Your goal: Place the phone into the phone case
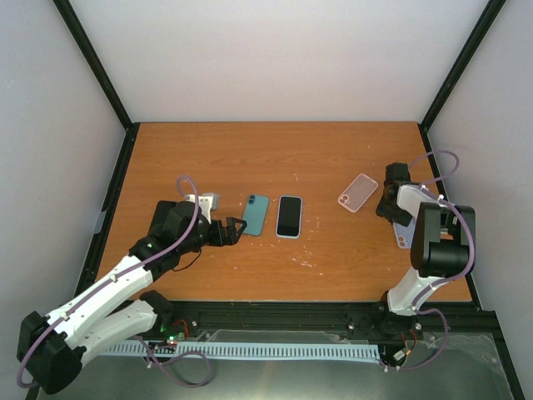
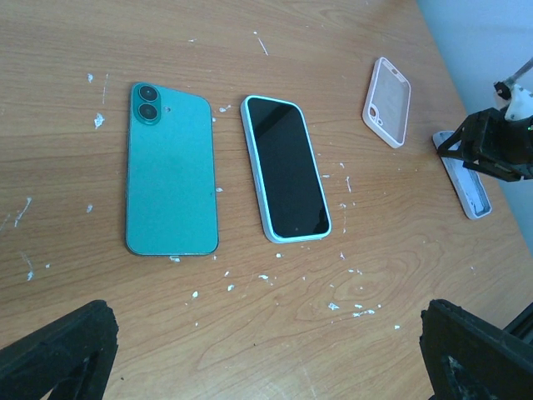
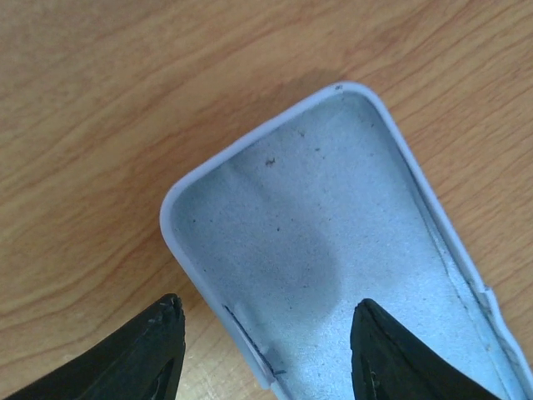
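Observation:
A bare teal phone [image 1: 256,215] [image 2: 171,179] lies face down on the table. Just right of it lies a second phone [image 1: 289,217] [image 2: 286,167], face up in a light blue case. My left gripper [image 1: 237,228] [image 2: 266,358] hovers open just short of the teal phone, holding nothing. An empty pale blue phone case [image 3: 333,250] [image 1: 403,240] [image 2: 466,179] lies open side up at the right. My right gripper [image 3: 266,333] [image 1: 391,212] straddles its side wall, one finger outside and one inside. The jaws stand apart, clear of the wall.
An empty pink-rimmed clear case [image 1: 358,192] [image 2: 388,112] lies behind and left of the right gripper. White flecks dot the wooden table [image 1: 333,158]. Black frame posts stand at the back corners, and the right wall is close to the right arm.

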{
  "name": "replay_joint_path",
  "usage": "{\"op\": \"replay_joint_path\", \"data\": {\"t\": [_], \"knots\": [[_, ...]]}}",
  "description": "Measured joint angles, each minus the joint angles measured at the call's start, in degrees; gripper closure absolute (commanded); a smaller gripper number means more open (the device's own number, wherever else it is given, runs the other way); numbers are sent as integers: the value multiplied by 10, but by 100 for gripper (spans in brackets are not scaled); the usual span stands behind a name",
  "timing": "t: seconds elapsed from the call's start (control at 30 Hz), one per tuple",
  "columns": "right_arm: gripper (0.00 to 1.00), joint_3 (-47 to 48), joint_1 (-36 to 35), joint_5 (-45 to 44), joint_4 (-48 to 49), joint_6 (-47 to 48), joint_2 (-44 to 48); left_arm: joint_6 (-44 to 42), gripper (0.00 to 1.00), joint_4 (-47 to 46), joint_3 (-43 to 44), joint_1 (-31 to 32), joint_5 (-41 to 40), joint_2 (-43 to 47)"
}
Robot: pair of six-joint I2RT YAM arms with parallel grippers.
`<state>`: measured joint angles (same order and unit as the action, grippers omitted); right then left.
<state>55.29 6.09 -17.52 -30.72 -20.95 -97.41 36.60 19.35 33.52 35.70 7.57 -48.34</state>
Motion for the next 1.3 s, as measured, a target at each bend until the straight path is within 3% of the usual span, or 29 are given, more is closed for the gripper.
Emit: {"op": "replay_joint_path", "data": {"t": [0.43,0.63,0.8,1.07,1.3], "knots": [[96,-22,7,57,42,10,-3,4,0,-1,14,0,0,-7],[97,-49,2,129,44,3,43,5,0,-1,15,-3,-27,-21],[97,-77,-44,188,44,-21,121,10,0,21,32,-39,-47,-65],[97,-150,-221,256,65,-115,239,19,1,33,36,-164,-44,-78],[97,-226,-413,271,123,-252,283,48,0,15,31,-324,10,-107]]}}
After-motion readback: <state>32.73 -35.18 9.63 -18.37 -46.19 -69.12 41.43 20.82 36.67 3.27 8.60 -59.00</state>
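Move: The lavender phone case lies just under the right hand, whose parted fingers straddle its left long rim; its middle is about 4 cm to the right, 3 cm back and 2 cm down. The pink case lies some 12 cm left and 8 cm ahead, the cased phone about 36 cm left, level. From the left hand the black phone is roughly 29 cm left, 10 cm ahead and 16 cm below; the teal phone is 12 cm ahead, 3 cm right, the cased phone 11 cm ahead, 15 cm right. Pinching the lavender case's left rim, the right fingers sink about 1 cm and shut, then lift and carry the case fast, some 28 cm left and then also 11 cm back, towards the cased phone, the hand's left side tilting up and the wrist turning counter-clockwise. Meanwhile the left hand, still wide open, swings about 15 cm left, 8 cm forward and slightly down towards the black phone, turning some 35 degrees counter-clockwise. ##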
